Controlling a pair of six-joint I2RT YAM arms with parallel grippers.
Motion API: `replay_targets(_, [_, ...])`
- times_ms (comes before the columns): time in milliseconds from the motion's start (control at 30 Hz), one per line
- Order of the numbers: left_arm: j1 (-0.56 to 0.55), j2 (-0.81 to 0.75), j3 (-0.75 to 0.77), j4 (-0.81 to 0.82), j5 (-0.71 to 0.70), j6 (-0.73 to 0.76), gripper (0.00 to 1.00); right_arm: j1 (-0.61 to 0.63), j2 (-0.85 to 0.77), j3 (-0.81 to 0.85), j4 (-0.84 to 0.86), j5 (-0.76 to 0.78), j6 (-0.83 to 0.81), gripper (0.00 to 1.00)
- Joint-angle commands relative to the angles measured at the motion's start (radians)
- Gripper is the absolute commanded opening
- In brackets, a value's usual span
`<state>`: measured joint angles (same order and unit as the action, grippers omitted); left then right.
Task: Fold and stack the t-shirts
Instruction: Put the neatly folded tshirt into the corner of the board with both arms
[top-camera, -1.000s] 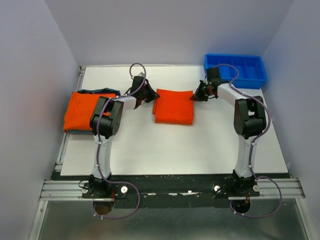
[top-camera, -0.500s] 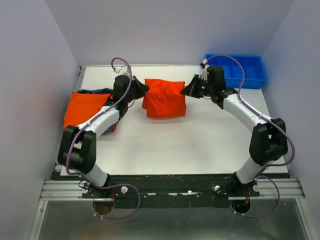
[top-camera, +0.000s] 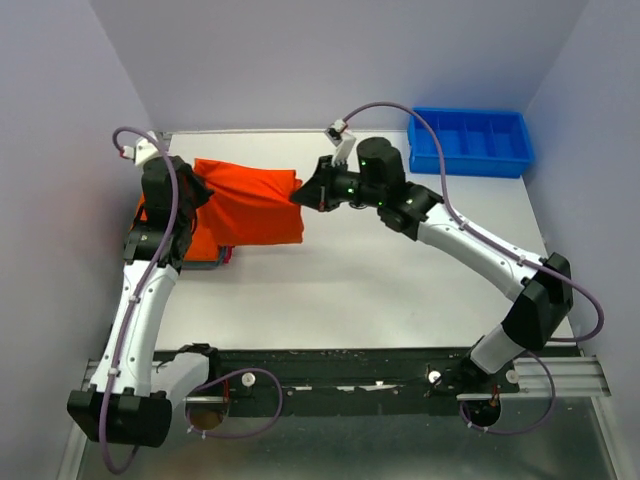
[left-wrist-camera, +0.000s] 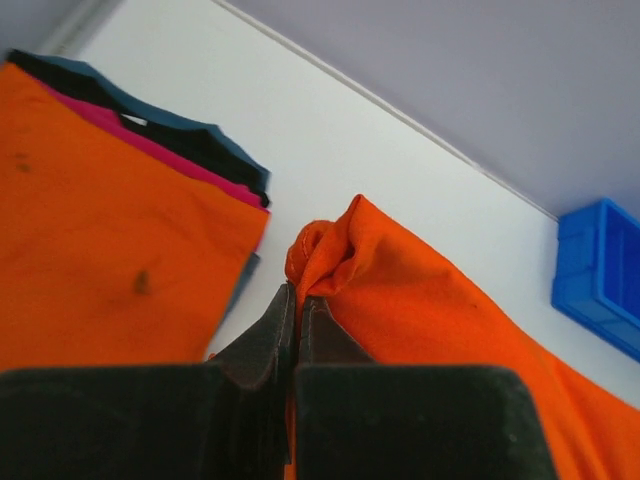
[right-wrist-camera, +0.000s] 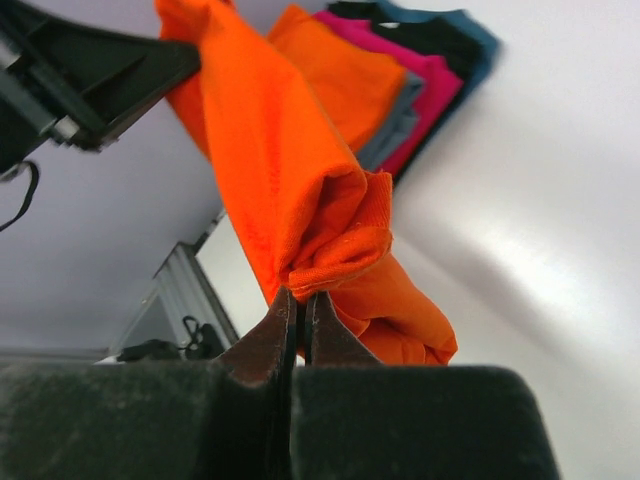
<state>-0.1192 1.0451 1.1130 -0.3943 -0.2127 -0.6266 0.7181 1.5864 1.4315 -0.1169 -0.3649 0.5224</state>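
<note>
A folded orange t-shirt hangs in the air between my two grippers, over the left side of the table. My left gripper is shut on its left corner, and my right gripper is shut on its right corner. Under and left of it lies the stack of folded t-shirts, orange on top, with pink-red and dark teal edges showing beneath. The carried shirt partly covers the stack in the top view.
A blue plastic bin with dividers stands at the back right corner. The white table ends at a metal rail on the left and at walls behind and to both sides.
Both arms have carried the orange t-shirt from the table's middle leftward and lifted it; it now hangs over the right part of the stack.
</note>
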Motion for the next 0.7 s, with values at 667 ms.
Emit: replay_targets(667, [0.417, 0.050, 0.125, -0.178, -0.407, 0.251, 0.00, 0.323, 0.540, 0.606, -0.047, 0.153, 0.022, 0.01])
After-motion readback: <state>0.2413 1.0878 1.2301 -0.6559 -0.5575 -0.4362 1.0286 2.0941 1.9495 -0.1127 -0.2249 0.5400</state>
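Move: The stack of folded shirts lies some 9 cm ahead of the left hand, about 13 cm to its left and roughly 27 cm below. From the right hand it is around 10 cm ahead, 35 cm to the left and 27 cm down. The held orange t-shirt hangs between them, its middle about 11 cm to the left hand's right and 11 cm to the right hand's left, level fore and aft and some 6 cm lower. Both grippers keep their pinch on the folded t-shirt's corners and swing it quickly to the left, about 18 cm, the left hand towards the board's left edge and the right hand towards the stack. They also draw back some 5 cm, rise slightly, then begin to sink. The left wrist turns about 35 degrees counter-clockwise while its fingers tip down; the right turns only slightly. ##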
